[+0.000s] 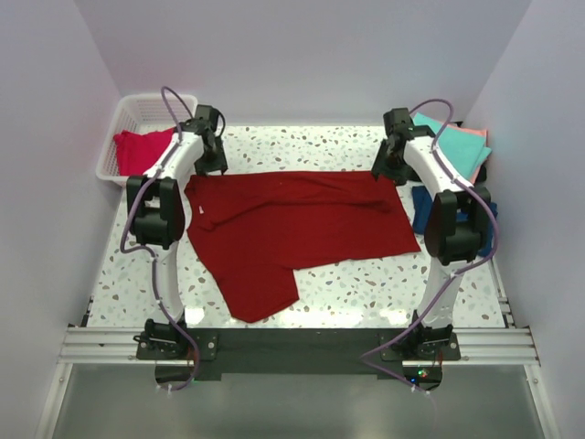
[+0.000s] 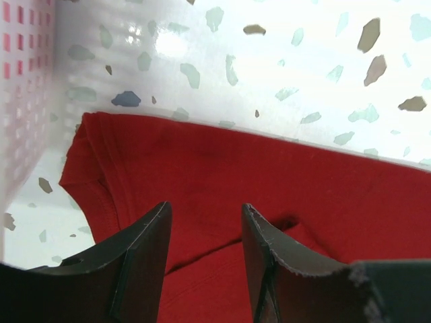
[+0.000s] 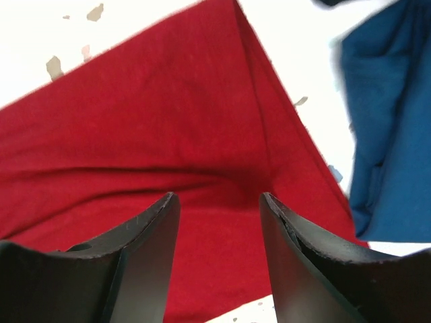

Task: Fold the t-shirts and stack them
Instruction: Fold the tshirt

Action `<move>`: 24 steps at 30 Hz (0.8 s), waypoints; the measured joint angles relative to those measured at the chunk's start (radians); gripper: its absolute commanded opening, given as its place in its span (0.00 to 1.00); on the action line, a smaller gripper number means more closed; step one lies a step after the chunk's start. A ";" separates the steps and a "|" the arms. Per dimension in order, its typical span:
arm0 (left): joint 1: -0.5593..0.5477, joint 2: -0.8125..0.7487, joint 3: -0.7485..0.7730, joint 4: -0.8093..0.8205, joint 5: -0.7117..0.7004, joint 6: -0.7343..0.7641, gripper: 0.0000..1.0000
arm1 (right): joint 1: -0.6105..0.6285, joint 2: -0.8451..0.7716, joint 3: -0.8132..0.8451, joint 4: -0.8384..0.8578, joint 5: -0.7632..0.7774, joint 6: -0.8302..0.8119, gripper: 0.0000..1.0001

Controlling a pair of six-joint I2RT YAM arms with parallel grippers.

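The large dark red t-shirt point(image 1: 292, 229) lies spread across the middle of the table, its far part folded over and one flap reaching toward the near edge. My left gripper point(image 1: 212, 160) hovers over the shirt's far left corner point(image 2: 101, 168), jaws open with only cloth below them point(image 2: 205, 212). My right gripper point(image 1: 388, 166) is over the far right corner point(image 3: 256, 81), also open and empty point(image 3: 219, 198). A pinkish-red shirt point(image 1: 137, 151) lies in the basket. Teal point(image 1: 452, 146) and salmon pink point(image 1: 477, 135) shirts sit at the back right, with a navy one point(image 1: 422, 206) point(image 3: 390, 134) beside the right arm.
The white lattice basket point(image 1: 137, 114) stands at the back left, its wall point(image 2: 23, 101) close to my left gripper. White walls enclose the speckled table point(image 1: 356, 279) on three sides.
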 measured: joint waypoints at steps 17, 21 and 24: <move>-0.017 0.000 -0.071 0.005 0.024 0.004 0.50 | -0.003 -0.059 -0.269 0.099 -0.027 0.032 0.54; -0.017 0.000 -0.071 0.005 0.023 0.004 0.50 | -0.006 -0.061 -0.278 0.118 -0.030 0.040 0.53; -0.018 0.000 -0.071 0.005 0.023 0.004 0.50 | -0.006 -0.061 -0.291 0.121 -0.037 0.047 0.54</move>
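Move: Nearest to the right hand, the right end of the shirt's cross crease lies about 5 cm back and 11 cm below. The shirt's far right corner is some 5 cm ahead of this hand, the blue cloth 19 cm to its right and 6 cm back, and the teal cloth 17 cm right and 12 cm ahead. From the left hand, the left stretch of crease is about 9 cm back and 7 cm below, the shirt's far left corner 9 cm left and 2 cm ahead. Down and back over the shirt goes the right hand, about 6 cm lower and 4.5 cm nearer its base, from above the far right corner to just over the crease's right end. Its fingers stay half open and tip more steeply down; after dipping, it eases up slightly and then hovers. The left hand sinks and draws back only about 2 cm each way towards its stretch of crease, then holds still, also half open. ##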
